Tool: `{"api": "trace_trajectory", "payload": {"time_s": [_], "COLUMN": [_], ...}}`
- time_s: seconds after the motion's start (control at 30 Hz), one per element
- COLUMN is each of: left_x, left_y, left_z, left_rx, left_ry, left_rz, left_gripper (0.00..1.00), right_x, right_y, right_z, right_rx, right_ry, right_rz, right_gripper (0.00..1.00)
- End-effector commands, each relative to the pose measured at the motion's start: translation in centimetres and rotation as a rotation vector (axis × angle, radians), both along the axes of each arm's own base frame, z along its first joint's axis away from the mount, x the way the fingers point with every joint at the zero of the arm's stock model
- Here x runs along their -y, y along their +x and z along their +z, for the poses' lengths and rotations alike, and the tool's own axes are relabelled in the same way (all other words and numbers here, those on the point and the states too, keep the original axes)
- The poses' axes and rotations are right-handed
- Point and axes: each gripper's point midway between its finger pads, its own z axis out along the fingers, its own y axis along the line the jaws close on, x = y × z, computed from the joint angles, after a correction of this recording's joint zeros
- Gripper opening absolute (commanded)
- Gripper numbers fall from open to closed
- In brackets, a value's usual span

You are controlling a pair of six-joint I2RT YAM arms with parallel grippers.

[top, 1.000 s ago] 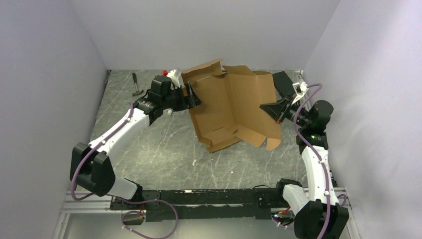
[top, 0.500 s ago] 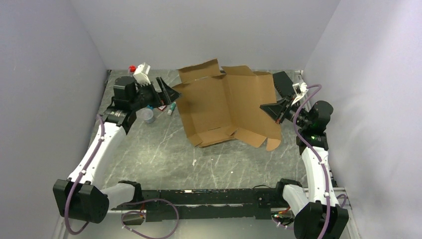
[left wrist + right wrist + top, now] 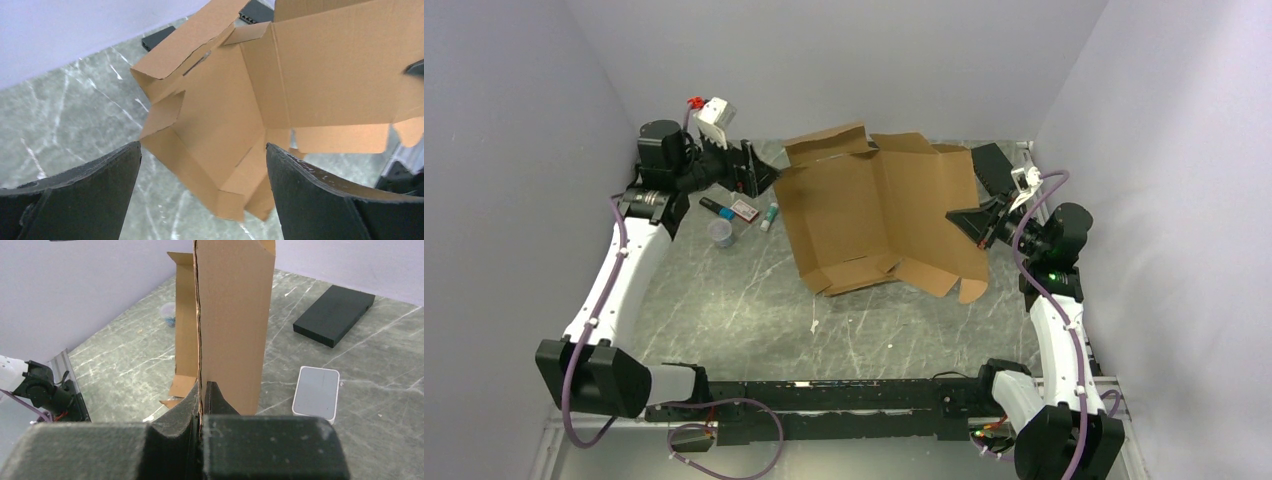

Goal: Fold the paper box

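Note:
The paper box (image 3: 879, 215) is a brown cardboard sheet with raised flaps, lying partly unfolded at the table's back middle. My left gripper (image 3: 764, 175) hovers open just off its left corner, touching nothing. In the left wrist view the box (image 3: 280, 75) lies ahead and below the wide-apart jaws of the left gripper (image 3: 203, 146). My right gripper (image 3: 956, 214) is shut on the box's right edge and holds that side lifted. In the right wrist view, the right gripper (image 3: 202, 386) pinches the thin cardboard edge (image 3: 235, 315), which stands upright between the fingers.
A small cup (image 3: 720, 232), a marker (image 3: 769, 216), a card (image 3: 744, 210) and a dark pen (image 3: 712, 205) lie left of the box. A black slab (image 3: 334, 315) and a white case (image 3: 316, 392) lie at the right. The side walls stand close.
My left gripper opened fully and drew back left and up, away from the box's left flap. The box's left side dropped flatter. The right gripper kept its grip and place.

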Motion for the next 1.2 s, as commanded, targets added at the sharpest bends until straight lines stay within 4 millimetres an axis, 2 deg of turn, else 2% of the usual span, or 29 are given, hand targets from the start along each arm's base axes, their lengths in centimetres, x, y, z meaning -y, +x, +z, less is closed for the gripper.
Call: {"api": "trace_trajectory", "payload": {"time_s": [0.0,0.23,0.33,0.5,0.57,0.87,1.0,1.03,1.1,1.17], "left_x": [-0.1,1.2,2.2,6.0,7.0,8.0,8.4,8.5,9.0,9.2], "left_y": [2.1,4.9,5.9,6.7,7.3,9.2,9.5,9.5,9.3,8.9], "left_z": [3.5,4.7,4.9,3.2,2.6,0.0,-0.4,-0.5,-0.6,-0.5], "left_rx": [0.258,0.349,0.426,0.510,0.539,0.647,0.698,0.705,0.712,0.719], "left_ry": [0.119,0.179,0.241,0.428,0.501,0.742,0.825,0.843,0.868,0.881], "left_rz": [-0.058,-0.164,-0.199,-0.270,-0.265,-0.185,-0.144,-0.139,-0.139,-0.136], "left_gripper": [0.99,0.99,0.96,0.88,0.83,0.61,0.42,0.35,0.14,0.03], "right_x": [0.0,-0.1,-0.1,-0.1,0.0,-0.1,-0.1,-0.1,-0.1,-0.1], "right_y": [-0.1,-0.2,-0.2,-0.2,-0.2,-0.2,-0.2,-0.2,-0.2,-0.2], "right_z": [1.1,1.0,1.0,0.9,0.9,0.9,0.9,0.9,0.9,0.9], "right_rx": [0.071,0.070,0.069,0.066,0.068,0.064,0.065,0.064,0.065,0.063], "right_ry": [-0.015,-0.013,-0.012,-0.011,-0.012,-0.008,-0.008,-0.008,-0.008,-0.007], "right_rz": [0.012,0.020,0.021,0.022,0.022,0.026,0.026,0.027,0.025,0.023], "right_gripper": [0.00,0.00,0.00,0.00,0.00,0.00,0.00,0.00,0.00,0.00]}}
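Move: The box's far flap, which the open left hand goes for, has its middle about 8 cm ahead, 10 cm to the right and 5 cm below. The box's big left panel lies nearer the base, its middle some 11 cm right, 4 cm back and 12 cm below; a green tube is on the table, roughly 4 cm ahead, 3 cm left and 32 cm down. From the right hand the far flap is some 16 cm ahead and 22 cm left, about level. The left hand goes forward, rising slightly, then swings some 9 cm right and sinks about 6 cm onto the edge of the box's far flap, rolling about 60 degrees with its left side coming up while the fingers keep pointing forward-right. Late in the approach the wide-open fingers close almost shut and pinch the flap's cardboard edge, while the right hand stays still and keeps its shut grip on the raised panel's edge. ##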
